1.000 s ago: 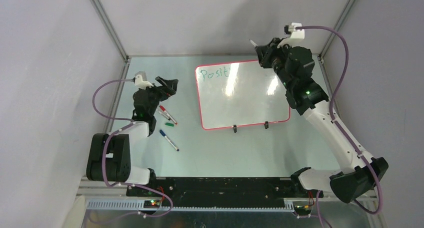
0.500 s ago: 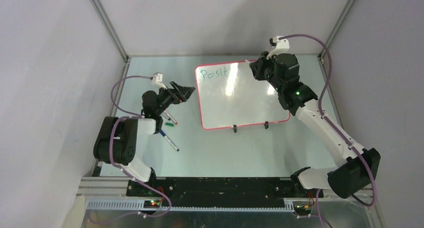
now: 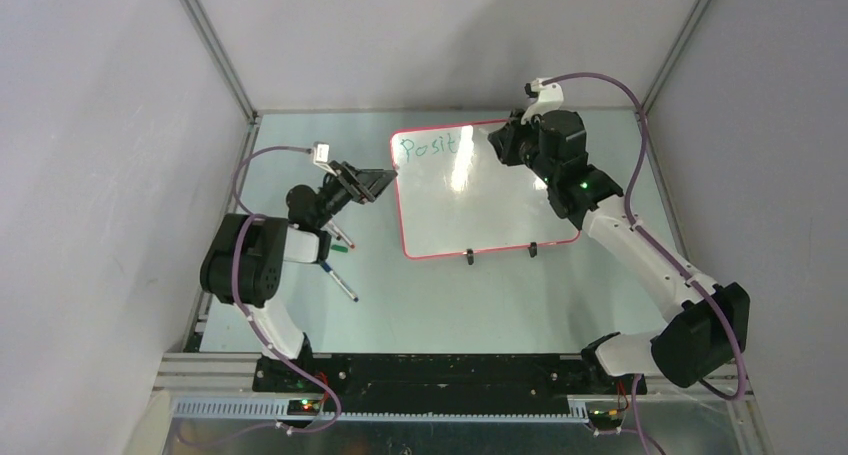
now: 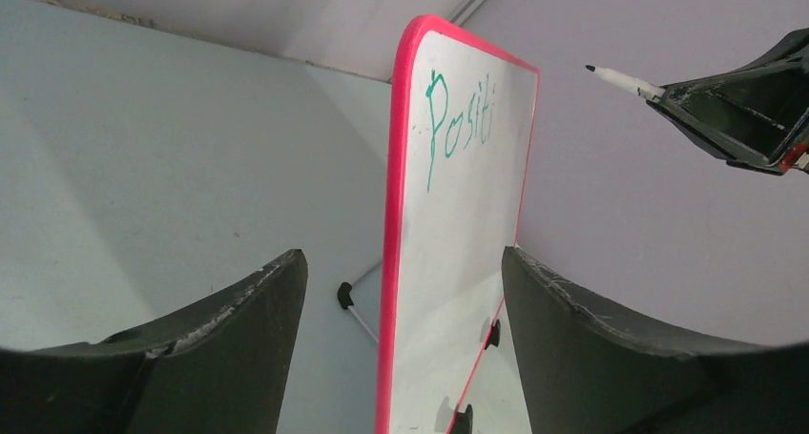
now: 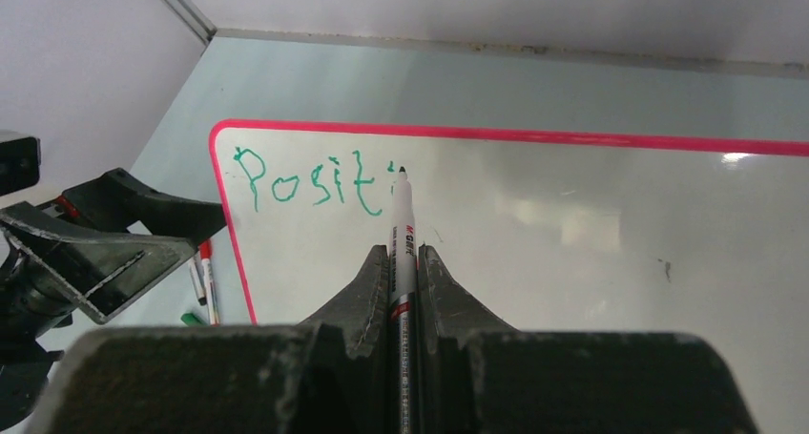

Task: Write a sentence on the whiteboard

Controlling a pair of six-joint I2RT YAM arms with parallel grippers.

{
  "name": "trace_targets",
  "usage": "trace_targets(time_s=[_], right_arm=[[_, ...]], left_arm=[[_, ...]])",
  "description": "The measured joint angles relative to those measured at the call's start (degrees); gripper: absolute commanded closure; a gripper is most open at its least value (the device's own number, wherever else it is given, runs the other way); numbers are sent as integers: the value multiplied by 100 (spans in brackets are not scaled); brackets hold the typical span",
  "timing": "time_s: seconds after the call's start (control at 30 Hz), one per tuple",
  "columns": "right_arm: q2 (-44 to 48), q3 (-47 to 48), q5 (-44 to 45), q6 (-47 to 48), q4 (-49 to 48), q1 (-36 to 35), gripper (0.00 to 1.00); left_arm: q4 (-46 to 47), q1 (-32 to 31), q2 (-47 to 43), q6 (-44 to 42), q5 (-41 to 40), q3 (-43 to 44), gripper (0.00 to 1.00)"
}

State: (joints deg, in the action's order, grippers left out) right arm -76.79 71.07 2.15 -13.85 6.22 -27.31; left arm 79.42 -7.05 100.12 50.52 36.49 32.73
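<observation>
The whiteboard (image 3: 490, 200) lies propped on the table, white with a red-pink rim. The sentence (image 5: 315, 181) is green letters "Posit" at its top left, also seen in the left wrist view (image 4: 458, 129). My right gripper (image 5: 403, 251) is shut on a white marker (image 5: 401, 224), whose tip is just right of the last letter. In the left wrist view the marker (image 4: 620, 79) stands a little off the board's face. My left gripper (image 4: 401, 258) is open, its jaws on either side of the board's left rim with gaps on both sides.
Loose markers (image 3: 338, 230), a blue-capped one (image 3: 338, 280) and a green cap (image 3: 340, 245) lie on the table left of the board, under the left arm. Two black feet (image 3: 469, 258) hold up the board's near edge. Grey walls and metal posts enclose the table.
The left gripper has swung right from above the loose markers to the board's left rim. The right gripper has come down and left with the marker to the letters.
</observation>
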Motion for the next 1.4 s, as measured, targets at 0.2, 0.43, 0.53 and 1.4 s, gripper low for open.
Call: trace_targets(time_s=[0.2,0.43,0.53,1.4], right_arm=[[-90,-4,-31,44,-160,-164,100],[-103,-9,-52,57,-227,-299,100],[-103,-9,-46,57,-227,-332,100],[-149,-177,267,35,-271,-514,100]], left_arm=[[-52,-37,343,127,164,511,38],[188,-57,890,562,492,737,52],[247,-68,957,688,603,763,53],[533,-162,960,811,723,437,100]])
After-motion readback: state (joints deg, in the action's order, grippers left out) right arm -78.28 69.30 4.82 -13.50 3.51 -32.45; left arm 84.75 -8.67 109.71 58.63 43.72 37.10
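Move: The left edge of the whiteboard stands about 3 cm to the left gripper's right and 2 cm below it, straight across. The green word "Positi" begins just past that edge, its middle some 8 cm right, 4 cm ahead and 3 cm up; the loose markers lie roughly 9 cm left, 3 cm back and 17 cm below. From the right gripper, which holds the pen, the word's last "i" is about 6 cm ahead, 6 cm left and 9 cm below. Bring the left gripper briefly forward, then about 3 cm right and 2 cm down onto the whiteboard's left edge, turning some 10 degrees clockwise, and close its half-open fingers until they pinch the red rim. Meanwhile shift the right gripper about 3 cm left towards the word, pausing midway and sinking slightly at the end; keep hold of the pen, its tip clear of the board. ##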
